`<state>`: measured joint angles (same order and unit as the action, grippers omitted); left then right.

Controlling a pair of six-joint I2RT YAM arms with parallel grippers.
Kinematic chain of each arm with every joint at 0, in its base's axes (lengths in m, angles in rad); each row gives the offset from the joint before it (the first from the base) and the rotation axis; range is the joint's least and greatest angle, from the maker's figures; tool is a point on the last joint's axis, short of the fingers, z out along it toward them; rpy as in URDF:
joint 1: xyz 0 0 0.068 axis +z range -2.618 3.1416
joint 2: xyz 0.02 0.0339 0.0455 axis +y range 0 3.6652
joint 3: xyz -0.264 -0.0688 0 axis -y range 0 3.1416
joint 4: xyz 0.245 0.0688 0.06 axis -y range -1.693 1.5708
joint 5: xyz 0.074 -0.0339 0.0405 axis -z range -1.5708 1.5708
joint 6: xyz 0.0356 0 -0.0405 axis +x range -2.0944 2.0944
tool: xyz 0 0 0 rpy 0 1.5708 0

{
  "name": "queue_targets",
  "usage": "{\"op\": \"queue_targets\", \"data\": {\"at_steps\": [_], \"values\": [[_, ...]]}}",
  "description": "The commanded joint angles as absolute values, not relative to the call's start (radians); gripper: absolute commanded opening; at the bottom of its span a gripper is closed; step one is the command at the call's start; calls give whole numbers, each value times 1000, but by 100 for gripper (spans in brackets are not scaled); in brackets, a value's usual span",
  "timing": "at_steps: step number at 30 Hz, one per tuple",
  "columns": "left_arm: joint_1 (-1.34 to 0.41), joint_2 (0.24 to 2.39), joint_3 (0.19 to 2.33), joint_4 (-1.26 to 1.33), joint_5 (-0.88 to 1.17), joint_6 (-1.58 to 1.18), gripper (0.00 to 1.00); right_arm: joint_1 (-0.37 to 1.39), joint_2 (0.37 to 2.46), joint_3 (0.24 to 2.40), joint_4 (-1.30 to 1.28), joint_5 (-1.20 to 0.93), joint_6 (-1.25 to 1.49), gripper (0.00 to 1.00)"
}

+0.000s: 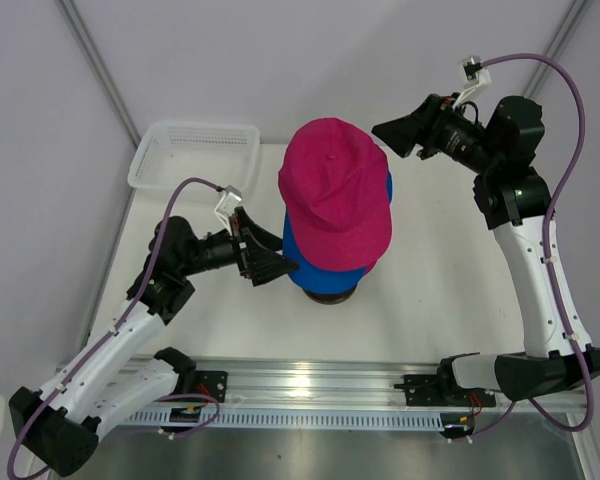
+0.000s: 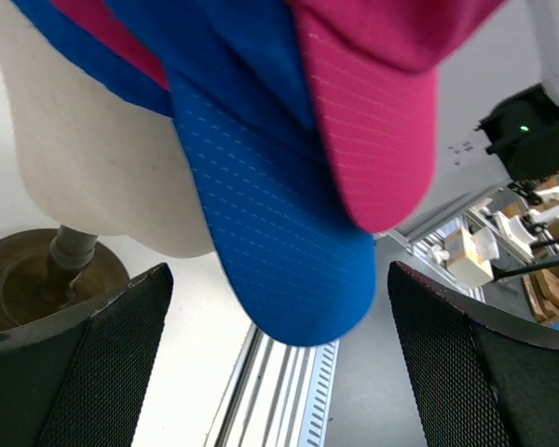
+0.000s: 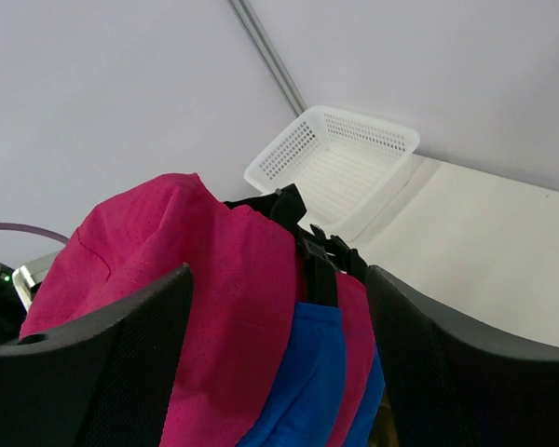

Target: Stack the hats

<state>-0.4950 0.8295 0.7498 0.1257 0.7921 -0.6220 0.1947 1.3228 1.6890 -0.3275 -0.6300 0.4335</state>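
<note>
The hats sit stacked on a cream mannequin head (image 2: 84, 158). A magenta hat (image 1: 335, 190) lies on top, with a blue hat (image 1: 325, 265) showing under it. My left gripper (image 1: 275, 262) stands open just left of the stack, level with the blue brim. In the left wrist view, the blue brim (image 2: 289, 251) and pink brim (image 2: 373, 121) reach toward the left gripper (image 2: 279, 279), touching neither finger. My right gripper (image 1: 388, 133) is open at the stack's back right. The right wrist view has the right gripper (image 3: 279, 279) facing the hats' backs (image 3: 205, 279) and their black straps (image 3: 312, 251).
A white mesh basket (image 1: 195, 150) stands at the table's back left, also in the right wrist view as the basket (image 3: 335, 158). The head's dark round base (image 2: 37, 279) rests on the table. A metal rail (image 1: 310, 385) runs along the near edge.
</note>
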Motion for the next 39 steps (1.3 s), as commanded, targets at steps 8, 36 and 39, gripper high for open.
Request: {"op": "queue_targets", "data": {"at_steps": [8,36,39], "values": [[-601,874,835,121,609,-604,96,198,1310,1660,-288,-626,426,78],[-885,899,661,540,150,-787,34,199,1321,1612,-250,-604,434,77],[-888,917,649,595,155,-818,36,199,1330,1617,-245,-603,434,77]]}}
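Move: The blue hat's brim hangs about 7 cm to the left hand's right and 1 cm nearer the base, almost level with its open fingers. Above it the pink hat's brim lies some 11 cm right, 1 cm back and 6 cm up; the stand's base is about 9 cm ahead, 7 cm right and 30 cm below. From the right hand, the blue brim is roughly 18 cm back, 9 cm left and 15 cm below, the pink crown 8 cm back, 9 cm left and 8 cm below. Rightward by about 6 cm the left hand reaches to the blue hat's brim, its fingers closing from wide open to roughly a third, pinching the brim between the tips and still easing right, while the wrist rolls some 10 degrees, its left side dipping. Beside the back of the pink crown, the right hand sinks about 3 cm and stays open. ##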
